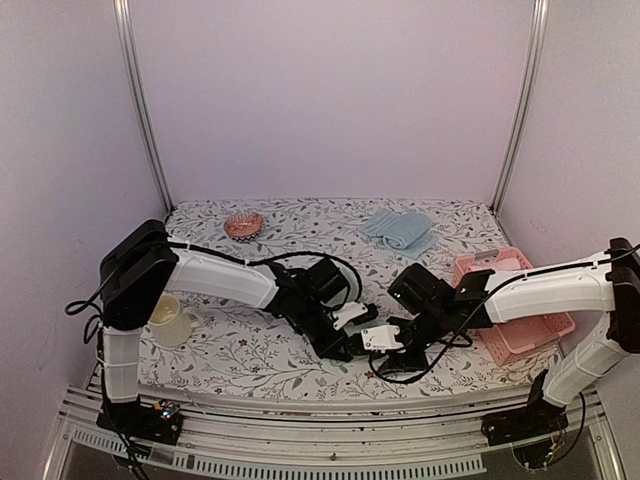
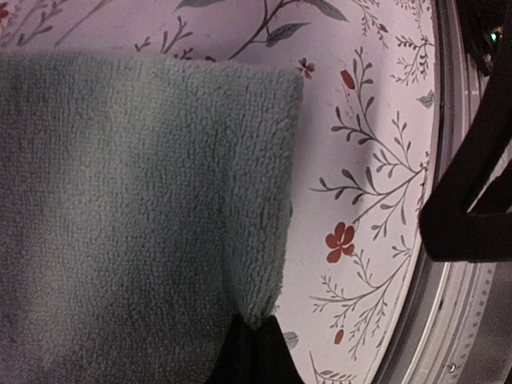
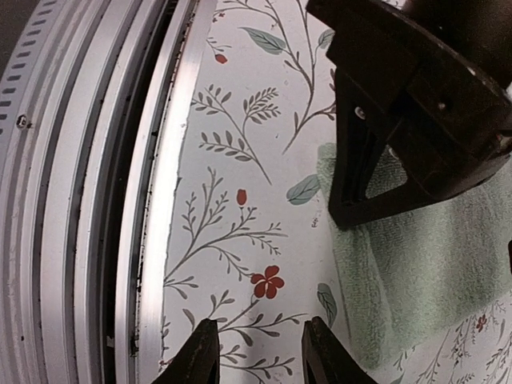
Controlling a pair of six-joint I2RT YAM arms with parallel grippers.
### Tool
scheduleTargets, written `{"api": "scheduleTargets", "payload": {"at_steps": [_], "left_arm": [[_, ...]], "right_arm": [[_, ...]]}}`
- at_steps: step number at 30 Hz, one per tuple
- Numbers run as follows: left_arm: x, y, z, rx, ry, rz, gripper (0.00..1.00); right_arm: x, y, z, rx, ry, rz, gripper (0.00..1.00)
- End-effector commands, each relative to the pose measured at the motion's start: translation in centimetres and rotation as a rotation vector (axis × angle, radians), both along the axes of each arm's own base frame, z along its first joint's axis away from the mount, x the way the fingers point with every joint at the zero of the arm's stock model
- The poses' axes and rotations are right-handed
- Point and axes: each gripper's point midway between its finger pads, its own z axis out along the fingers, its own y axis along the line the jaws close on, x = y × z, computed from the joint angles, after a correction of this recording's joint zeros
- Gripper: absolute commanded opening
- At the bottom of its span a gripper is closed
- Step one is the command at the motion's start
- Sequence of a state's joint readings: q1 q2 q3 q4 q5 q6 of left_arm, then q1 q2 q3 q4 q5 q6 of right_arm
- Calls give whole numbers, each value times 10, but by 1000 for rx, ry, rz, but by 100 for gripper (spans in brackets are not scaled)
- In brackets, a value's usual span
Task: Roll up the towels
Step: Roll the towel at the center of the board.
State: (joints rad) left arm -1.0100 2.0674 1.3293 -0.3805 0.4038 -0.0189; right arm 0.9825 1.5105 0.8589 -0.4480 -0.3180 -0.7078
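Note:
The pale sage green towel (image 2: 136, 216) lies flat on the floral tablecloth near the table's front edge. My left gripper (image 2: 256, 332) is shut on the towel's near edge, pinching it between its dark fingers. In the right wrist view the same towel (image 3: 436, 264) lies to the right, with the left gripper's black body (image 3: 416, 120) over it. My right gripper (image 3: 258, 356) stands open above bare cloth just beside the towel, with nothing between its fingers. From above, both grippers (image 1: 345, 345) (image 1: 378, 358) meet at the front centre and cover the green towel. The light blue towel (image 1: 400, 228) lies folded at the back.
A pink basket (image 1: 515, 305) stands at the right under the right arm. A cream mug (image 1: 172, 320) sits at the left front, and a small pink bowl (image 1: 244, 224) at the back. The metal front rail (image 3: 88, 200) runs close by the grippers.

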Motion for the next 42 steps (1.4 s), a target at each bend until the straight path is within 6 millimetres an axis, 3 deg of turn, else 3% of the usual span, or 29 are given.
{"api": "scheduleTargets", "payload": {"at_steps": [1,10,21,27,37,42], "left_arm": [[-22,11,-12,30,236,57,0],[-8,11,7,-69,326,106,0],[-5,17,5,-77,337,128,0],[-3,17,7,-85,339,128,0],[-2,18,5,-89,344,124,0],[-1,18,8,-103,347,124,0]], "right_arm": [[24,10,9,49,-173,-32,39],[32,23,-7,43,-239,3,40],[42,24,-28,-9,-251,-27,35],[46,29,-16,24,-272,-34,35],[54,30,-24,10,-309,-48,38],[56,27,-40,-39,-299,-46,36]]}}
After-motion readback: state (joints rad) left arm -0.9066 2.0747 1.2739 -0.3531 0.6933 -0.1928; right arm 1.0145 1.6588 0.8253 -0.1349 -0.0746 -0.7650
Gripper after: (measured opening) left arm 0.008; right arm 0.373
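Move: The left gripper already pinches the towel's near edge; that edge's right end lies about 6 cm to its right, level with it. From the open right gripper, the same edge end is roughly 4 cm ahead, 3 cm left and 5 cm down, with the left fingertips 6 cm left of it. The blue towel lies some 34 cm ahead and 4 cm right of the right gripper, the pink basket 15 cm ahead and 26 cm right. Bring the right gripper forward about 5 cm to the free right end of the towel's near edge, easing left and sinking some 3 cm, its fingertips swinging forward, so the open fingers come astride the edge without closing. Keep the left gripper shut on the edge, barely shifting, while tipping its fingertips some 20 degrees back towards the base. ##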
